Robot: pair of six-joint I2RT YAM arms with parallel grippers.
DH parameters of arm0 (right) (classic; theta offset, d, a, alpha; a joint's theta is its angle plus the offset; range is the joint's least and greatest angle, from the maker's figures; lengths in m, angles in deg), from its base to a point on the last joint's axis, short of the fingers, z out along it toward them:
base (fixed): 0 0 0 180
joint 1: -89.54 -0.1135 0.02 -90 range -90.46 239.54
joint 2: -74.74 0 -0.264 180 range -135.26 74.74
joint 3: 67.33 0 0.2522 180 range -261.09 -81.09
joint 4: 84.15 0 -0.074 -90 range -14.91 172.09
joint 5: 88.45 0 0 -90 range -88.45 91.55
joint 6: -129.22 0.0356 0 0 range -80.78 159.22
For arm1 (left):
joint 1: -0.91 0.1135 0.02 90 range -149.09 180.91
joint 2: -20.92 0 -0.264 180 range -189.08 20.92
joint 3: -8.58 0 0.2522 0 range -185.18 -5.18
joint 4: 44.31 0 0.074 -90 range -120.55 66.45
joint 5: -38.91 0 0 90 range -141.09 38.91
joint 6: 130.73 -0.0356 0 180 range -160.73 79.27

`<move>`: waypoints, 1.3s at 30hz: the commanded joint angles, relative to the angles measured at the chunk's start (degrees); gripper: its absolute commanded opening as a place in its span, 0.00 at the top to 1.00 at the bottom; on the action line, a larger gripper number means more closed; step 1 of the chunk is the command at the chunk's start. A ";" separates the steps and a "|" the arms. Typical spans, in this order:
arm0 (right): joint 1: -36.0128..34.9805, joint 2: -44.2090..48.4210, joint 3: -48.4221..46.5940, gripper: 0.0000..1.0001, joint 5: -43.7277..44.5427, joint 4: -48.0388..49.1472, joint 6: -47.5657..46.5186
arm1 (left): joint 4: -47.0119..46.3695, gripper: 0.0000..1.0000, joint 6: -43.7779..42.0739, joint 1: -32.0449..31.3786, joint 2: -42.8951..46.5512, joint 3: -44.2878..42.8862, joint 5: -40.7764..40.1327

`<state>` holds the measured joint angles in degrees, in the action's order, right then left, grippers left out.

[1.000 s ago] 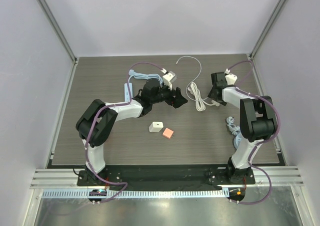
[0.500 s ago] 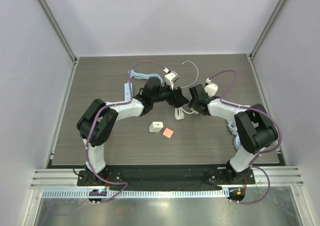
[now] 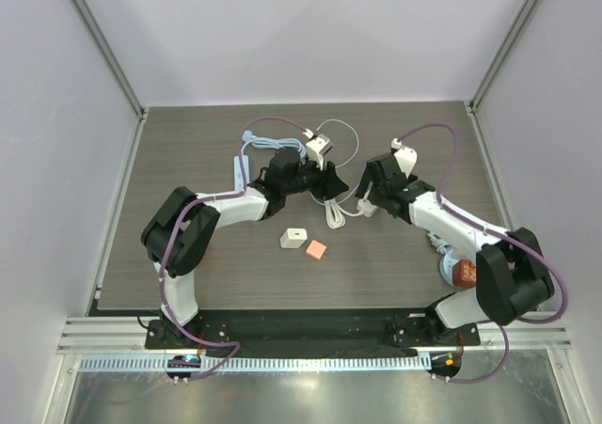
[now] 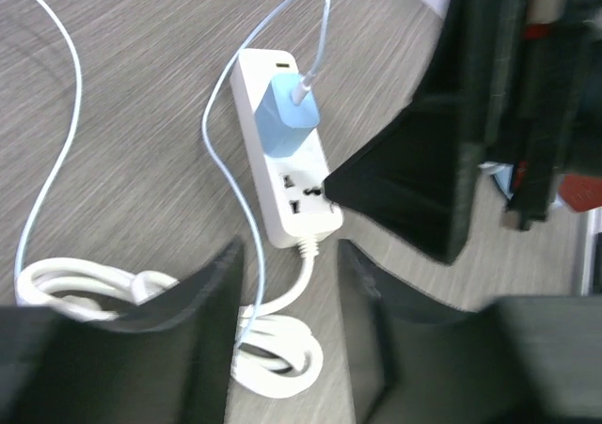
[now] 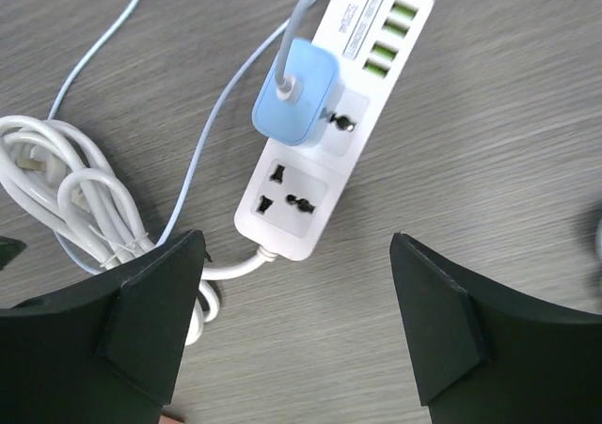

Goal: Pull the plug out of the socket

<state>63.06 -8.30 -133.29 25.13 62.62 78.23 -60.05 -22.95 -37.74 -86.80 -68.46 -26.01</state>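
The socket is a white power strip [image 5: 334, 123] lying flat on the wood-grain table [image 3: 188, 255]. A light-blue plug [image 5: 296, 95] sits in it, with a pale blue cable leading off. My right gripper [image 5: 296, 321] hangs open and wide just short of the strip's corded end, touching nothing. In the left wrist view the socket [image 4: 287, 161] and plug [image 4: 287, 114] lie ahead of my left gripper [image 4: 287, 335]. Its fingers stand apart over the strip's white coiled cord [image 4: 282, 363] without pinching it. From above, both grippers meet mid-table by the socket [image 3: 365, 207].
A small white block [image 3: 293, 239] and an orange block [image 3: 316, 249] lie nearer the arm bases. A bundle of pale blue cable [image 3: 268, 144] rests at the back left. The coil of the white cord [image 5: 66, 198] lies left of the strip. Walls enclose the table.
My right arm swung in from the right to mid-table, bringing the strip and cord with it, then opened its jaws off the strip. My left gripper's jaws narrowed.
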 commanded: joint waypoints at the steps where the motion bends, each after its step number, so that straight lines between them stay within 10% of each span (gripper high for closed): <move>1: -0.15 4.81 -2.29 0.16 5.16 -2.34 -8.30 | -4.51 0.60 2.52 0.07 0.32 -1.49 1.73; 12: 12.57 2.63 -6.42 0.18 -17.80 4.60 -22.56 | -6.72 1.00 10.43 -0.90 -9.59 -6.58 4.08; 31: 12.86 -0.10 0.79 0.18 -23.84 16.74 -26.52 | 5.06 1.00 18.60 -2.04 -20.77 -21.18 9.64; 39: 12.86 -3.70 -3.07 0.41 -24.01 13.58 -26.17 | 5.15 1.00 19.40 -2.39 -20.60 -20.30 9.20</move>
<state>76.05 -11.12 -133.10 0.80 75.96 52.78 -54.26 -4.42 -39.71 -108.46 -87.87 -17.42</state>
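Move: The left hand goes for the white socket strip's near end, about 8 cm to its right, level fore-and-aft and 10 cm below; the coiled white cord lies 2 cm back, straight below by some 12 cm. From the right hand the blue plug in the strip is about 6 cm ahead, 1 cm right and 5 cm down, with the coil roughly 10 cm left, level fore-and-aft and 8 cm down. Left fingers shut, moving 7 cm right and down towards socket's end; right arcs forward 5 cm over plug, narrowing. ##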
